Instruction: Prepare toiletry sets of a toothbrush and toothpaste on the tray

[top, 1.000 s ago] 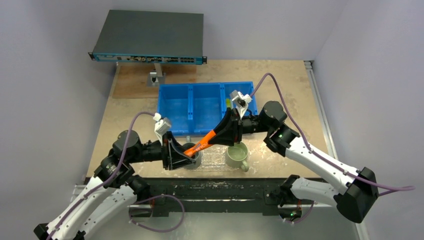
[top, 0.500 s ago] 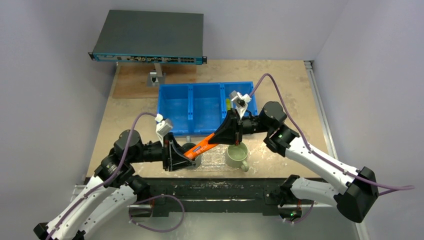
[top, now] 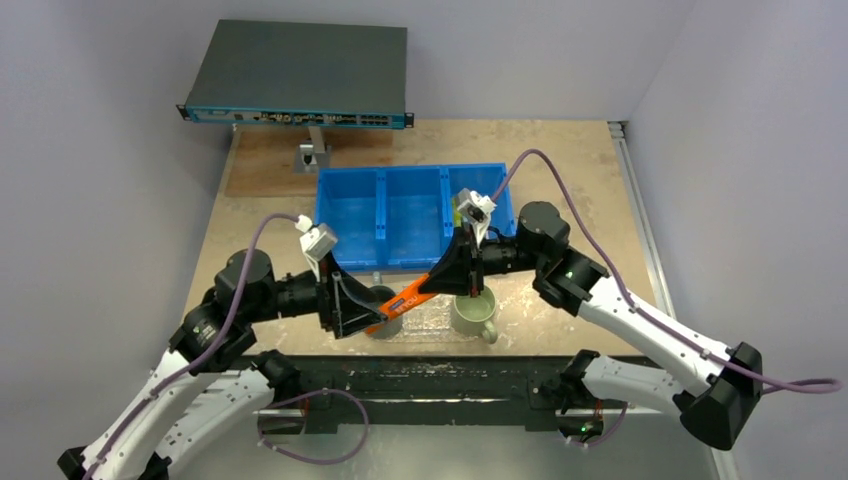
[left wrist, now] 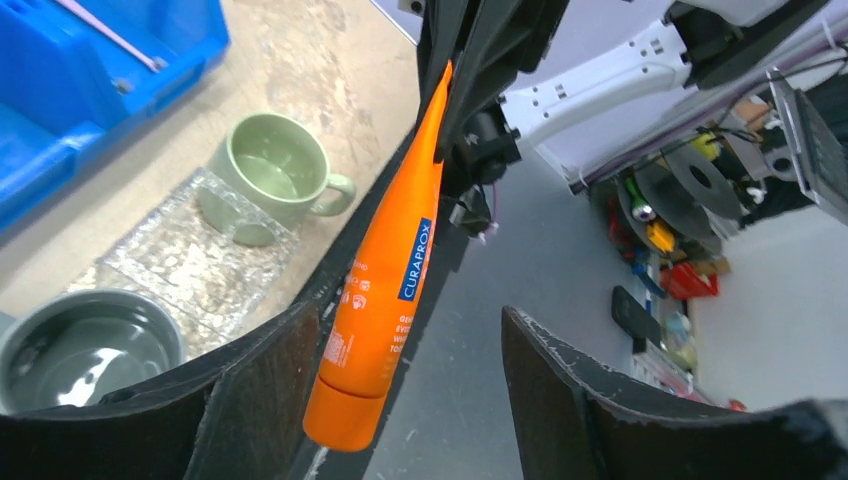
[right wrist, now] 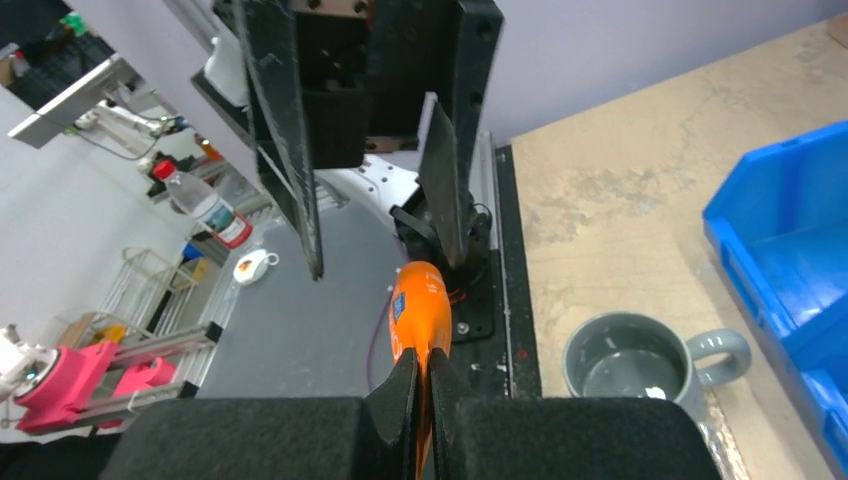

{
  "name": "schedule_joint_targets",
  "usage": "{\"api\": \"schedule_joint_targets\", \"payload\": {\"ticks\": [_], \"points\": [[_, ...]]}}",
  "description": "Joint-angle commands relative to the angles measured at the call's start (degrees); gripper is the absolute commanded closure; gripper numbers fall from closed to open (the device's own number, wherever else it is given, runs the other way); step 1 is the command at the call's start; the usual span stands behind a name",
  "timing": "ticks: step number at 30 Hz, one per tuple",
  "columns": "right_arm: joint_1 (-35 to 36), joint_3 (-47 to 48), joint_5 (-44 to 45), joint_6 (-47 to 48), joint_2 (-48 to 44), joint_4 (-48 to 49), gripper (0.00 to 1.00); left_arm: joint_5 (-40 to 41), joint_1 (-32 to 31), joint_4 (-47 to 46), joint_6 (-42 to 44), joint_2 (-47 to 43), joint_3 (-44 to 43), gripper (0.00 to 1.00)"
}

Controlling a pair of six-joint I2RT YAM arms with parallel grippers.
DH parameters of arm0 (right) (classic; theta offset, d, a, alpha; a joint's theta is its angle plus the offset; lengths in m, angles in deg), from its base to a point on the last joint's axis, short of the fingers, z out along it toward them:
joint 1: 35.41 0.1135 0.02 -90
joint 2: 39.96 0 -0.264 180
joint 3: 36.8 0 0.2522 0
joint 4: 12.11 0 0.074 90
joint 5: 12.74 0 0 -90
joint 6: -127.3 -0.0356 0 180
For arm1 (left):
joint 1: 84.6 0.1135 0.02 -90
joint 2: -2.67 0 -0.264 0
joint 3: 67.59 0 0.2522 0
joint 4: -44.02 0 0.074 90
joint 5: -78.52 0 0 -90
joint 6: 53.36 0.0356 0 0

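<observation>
An orange toothpaste tube [left wrist: 385, 290] hangs in the air between the two arms, above the grey mug. My right gripper [right wrist: 420, 388] is shut on its flat crimped end. The capped end lies between the fingers of my left gripper [left wrist: 405, 322], which is open; the tube is close to one finger with a wide gap to the other. From above, the tube [top: 405, 298] runs from the right gripper [top: 434, 283] down to the left gripper [top: 362, 312]. The glittery clear tray [left wrist: 190, 262] lies between the two mugs. A thin pale toothbrush [left wrist: 112, 36] lies in the blue bin [left wrist: 70, 90].
A pale-green mug [top: 473, 312] and a grey mug [top: 386, 297] stand on either side of the tray [top: 430, 318] near the table's front edge. The blue three-compartment bin [top: 400, 215] sits behind them. A dark network switch [top: 300, 75] on a stand is at the back left.
My right gripper shut on the tube's flat end. My left gripper then let go, opened, and drew back slightly to the left. The tube now sits a little lower.
</observation>
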Motion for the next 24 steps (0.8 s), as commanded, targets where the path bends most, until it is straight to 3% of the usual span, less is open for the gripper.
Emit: {"api": "schedule_joint_targets", "payload": {"ticks": [1, 6, 9, 16, 24], "points": [[0.12, 5.95, 4.24, 6.59, -1.98, -10.44, 1.00, 7.86, 0.03, 7.38, 4.96, 0.58, -6.19, 0.31], [0.47, 10.28, 12.40, 11.79, -2.06, -20.81, 1.00, 15.59, 0.04, 13.34, 7.72, 1.11, -9.97, 0.09], [2.12, 14.22, 19.34, 15.46, -1.00, -28.55, 1.00, 19.13, 0.04, 15.42, 8.81, 0.72, -10.99, 0.03], [8.00, 21.63, 36.25, 17.41, 1.40, -38.37, 1.00, 25.31, 0.09, 17.34, 9.76, -1.41, -10.27, 0.00], [11.67, 26.55, 47.94, 16.42, 6.91, -46.47, 1.00, 30.54, 0.02, 17.72, 10.50, -5.06, -7.10, 0.00]]}}
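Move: The orange toothpaste is already gripped by its flat end in the right hand, its middle about 6 cm left of that hand and 1 cm back. The green mug stands some 4 cm ahead of the right hand, 8 cm to its right and 26 cm below; the grey mug is level with it, 11 cm to the hand's left. From the left hand, the toothpaste's middle is roughly 5 cm right and 2 cm ahead, the green mug 18 cm right, 6 cm ahead and 24 cm below. The toothpaste, kept in the right hand's shut fingers, is carried forward about 5 cm and slightly right, its cap end dipping and swinging clockwise some 25 degrees as the wrist turns, sinking a little only at the end. Meanwhile the empty left hand, already loose of the tube, opens fully and backs off left and forward, turning counter-clockwise. ##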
